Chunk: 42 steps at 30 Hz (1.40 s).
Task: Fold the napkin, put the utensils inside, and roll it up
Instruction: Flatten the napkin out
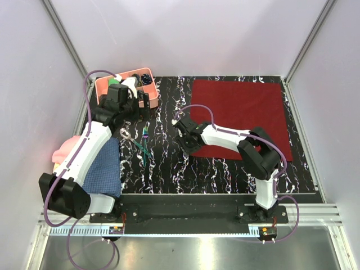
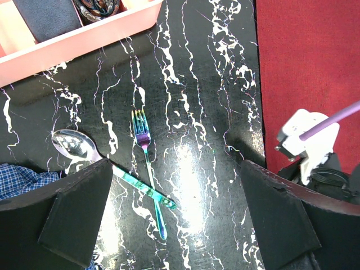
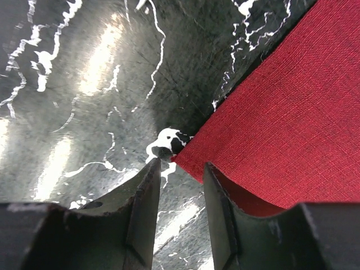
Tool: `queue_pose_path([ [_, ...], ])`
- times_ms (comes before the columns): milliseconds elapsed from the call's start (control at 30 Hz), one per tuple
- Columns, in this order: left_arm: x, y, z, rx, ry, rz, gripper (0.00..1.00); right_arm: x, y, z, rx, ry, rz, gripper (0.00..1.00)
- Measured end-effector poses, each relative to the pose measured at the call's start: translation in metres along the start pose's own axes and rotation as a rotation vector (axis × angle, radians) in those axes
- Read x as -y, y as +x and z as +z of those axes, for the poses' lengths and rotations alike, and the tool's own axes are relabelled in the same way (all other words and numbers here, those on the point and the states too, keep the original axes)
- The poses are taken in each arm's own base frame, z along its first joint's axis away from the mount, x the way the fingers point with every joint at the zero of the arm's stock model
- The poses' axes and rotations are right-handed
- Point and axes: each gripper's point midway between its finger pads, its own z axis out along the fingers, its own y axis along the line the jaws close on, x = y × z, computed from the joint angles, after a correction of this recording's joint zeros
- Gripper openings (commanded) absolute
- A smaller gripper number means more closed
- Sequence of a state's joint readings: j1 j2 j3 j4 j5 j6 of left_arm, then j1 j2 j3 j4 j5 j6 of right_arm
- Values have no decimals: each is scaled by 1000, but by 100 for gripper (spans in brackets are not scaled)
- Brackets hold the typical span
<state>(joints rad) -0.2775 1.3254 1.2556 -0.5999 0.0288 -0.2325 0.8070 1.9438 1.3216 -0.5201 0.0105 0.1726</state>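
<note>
The dark red napkin lies flat at the back right of the black marbled table; it also shows in the left wrist view and the right wrist view. My right gripper is low at its near-left corner, jaws a little apart, with the corner tip just ahead of the gap. A fork and a silvery spoon with a teal handle lie crossed on the table at the left. My left gripper hovers above them, wide open and empty.
A pink tray with small items stands at the back left, just behind my left gripper. A blue checked cloth and a pink cloth lie at the left edge under the left arm. Grey walls enclose the table.
</note>
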Motion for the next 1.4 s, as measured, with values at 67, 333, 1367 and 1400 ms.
queue_pose_path([
  [67, 0, 0, 0, 0, 0, 0, 99, 1, 2, 3, -9, 4, -5, 42],
  [333, 0, 0, 0, 0, 1, 0, 99, 4, 2, 4, -4, 25, -28, 41],
  [1367, -4, -2, -1, 4, -3, -22, 99, -57, 7, 5, 3, -135, -44, 0],
  [1400, -5, -3, -2, 7, -5, -25, 99, -63, 9, 4, -1, -152, -39, 0],
])
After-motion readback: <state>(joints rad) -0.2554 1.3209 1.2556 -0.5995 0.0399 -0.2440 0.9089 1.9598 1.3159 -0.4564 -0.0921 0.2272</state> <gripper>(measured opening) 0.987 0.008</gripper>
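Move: The napkin's near-left corner lies between my right fingertips, hardly 1 cm below the hand point. The middle of the napkin is some 19 cm ahead and 20 cm to the right; the fork lies about 17 cm left and 3 cm ahead, with the spoon about 21 cm left and 4 cm ahead, all at table height. From my idle left hand that corner is roughly 17 cm right, 9 cm back and 21 cm down. My right hand settles half a centimetre or so and stays almost in place while its half-open fingers close fully and pinch the napkin's near-left corner. Then, keeping low over the table, I drag that corner left and back by about 6 cm, towards the near side and the fork's handle, speeding up as I go. ##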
